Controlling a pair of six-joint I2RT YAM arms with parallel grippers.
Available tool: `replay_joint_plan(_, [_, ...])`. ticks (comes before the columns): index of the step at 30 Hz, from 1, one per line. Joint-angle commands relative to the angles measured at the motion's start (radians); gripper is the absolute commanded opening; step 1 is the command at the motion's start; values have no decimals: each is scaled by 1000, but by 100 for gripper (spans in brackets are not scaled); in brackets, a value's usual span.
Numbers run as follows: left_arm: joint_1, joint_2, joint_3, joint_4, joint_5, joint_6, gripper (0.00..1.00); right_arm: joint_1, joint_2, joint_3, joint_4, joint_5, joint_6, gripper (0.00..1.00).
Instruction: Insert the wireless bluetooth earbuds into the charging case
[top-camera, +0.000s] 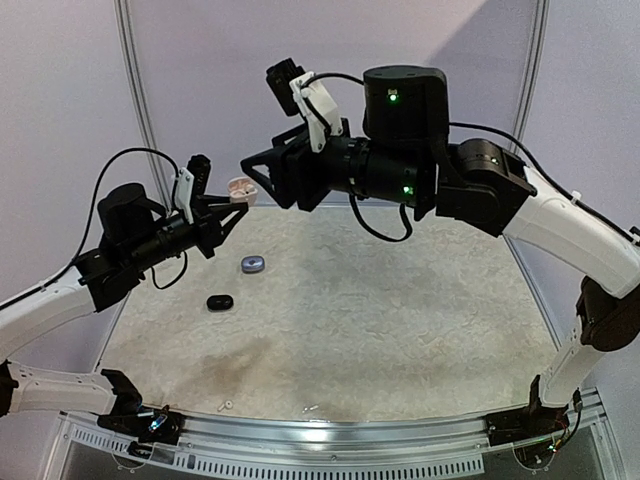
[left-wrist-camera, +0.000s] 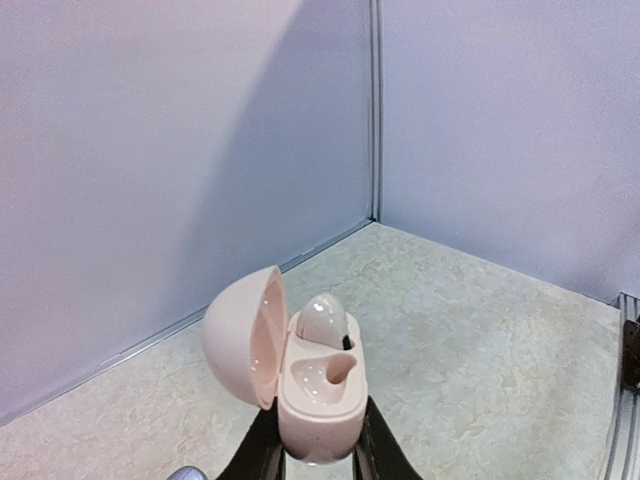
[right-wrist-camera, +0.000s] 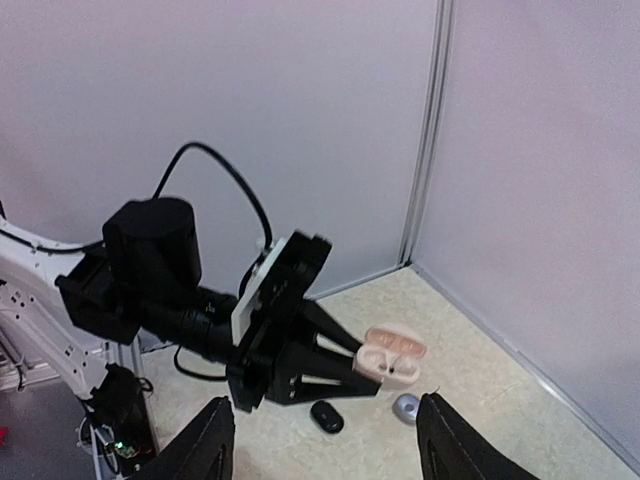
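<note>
The charging case is pale pink and held up above the table with its lid swung open to the left. My left gripper is shut on its base, one finger on each side. One pale earbud sits in the far socket, and the near socket is bare. In the top view the case hangs at the back left, with my right gripper just beside it. The right gripper is open with nothing between its fingers, and it faces the case. Two tiny white earbuds lie near the table's front edge.
A black closed case and a blue-grey case lie on the table below the left gripper. Walls with a corner post close the back. A metal rail runs along the near edge.
</note>
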Motion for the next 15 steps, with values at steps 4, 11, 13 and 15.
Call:
replay_joint_plan(4, [124, -110, -29, -159, -6, -11, 0, -3, -9, -121, -94, -14, 117, 67])
replay_joint_plan(11, [238, -262, -106, -232, 1, -74, 0, 3, 228, 38, -362, 9, 287, 70])
replay_joint_plan(13, [250, -312, -137, -256, -16, -84, 0, 19, 340, 126, -437, 3, 325, 67])
replay_joint_plan(15, [264, -355, -162, -291, -36, -93, 0, 38, 446, 243, -509, -16, 340, 66])
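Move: The loose earbud lies near the table's front edge, about 15 cm back, 13 cm left and 47 cm below the empty right hand. From that hand, the black case is some 9 cm ahead and 19 cm left, also at table height; the pink charging case in the left fingers is about 9 cm ahead, 6 cm left and 12 cm lower. From the left hand, the earbud lies roughly 24 cm back, 8 cm left and 33 cm down. The pink charging case, still pinched open in the left fingers, is swept about 10 cm to the left, clear of the right hand, turning some 15 degrees counter-clockwise. Meanwhile the empty right hand drops fast, about 16 cm down and then also 5 cm left, towards the loose earbud, its open fingers tipping downward and touching nothing. ##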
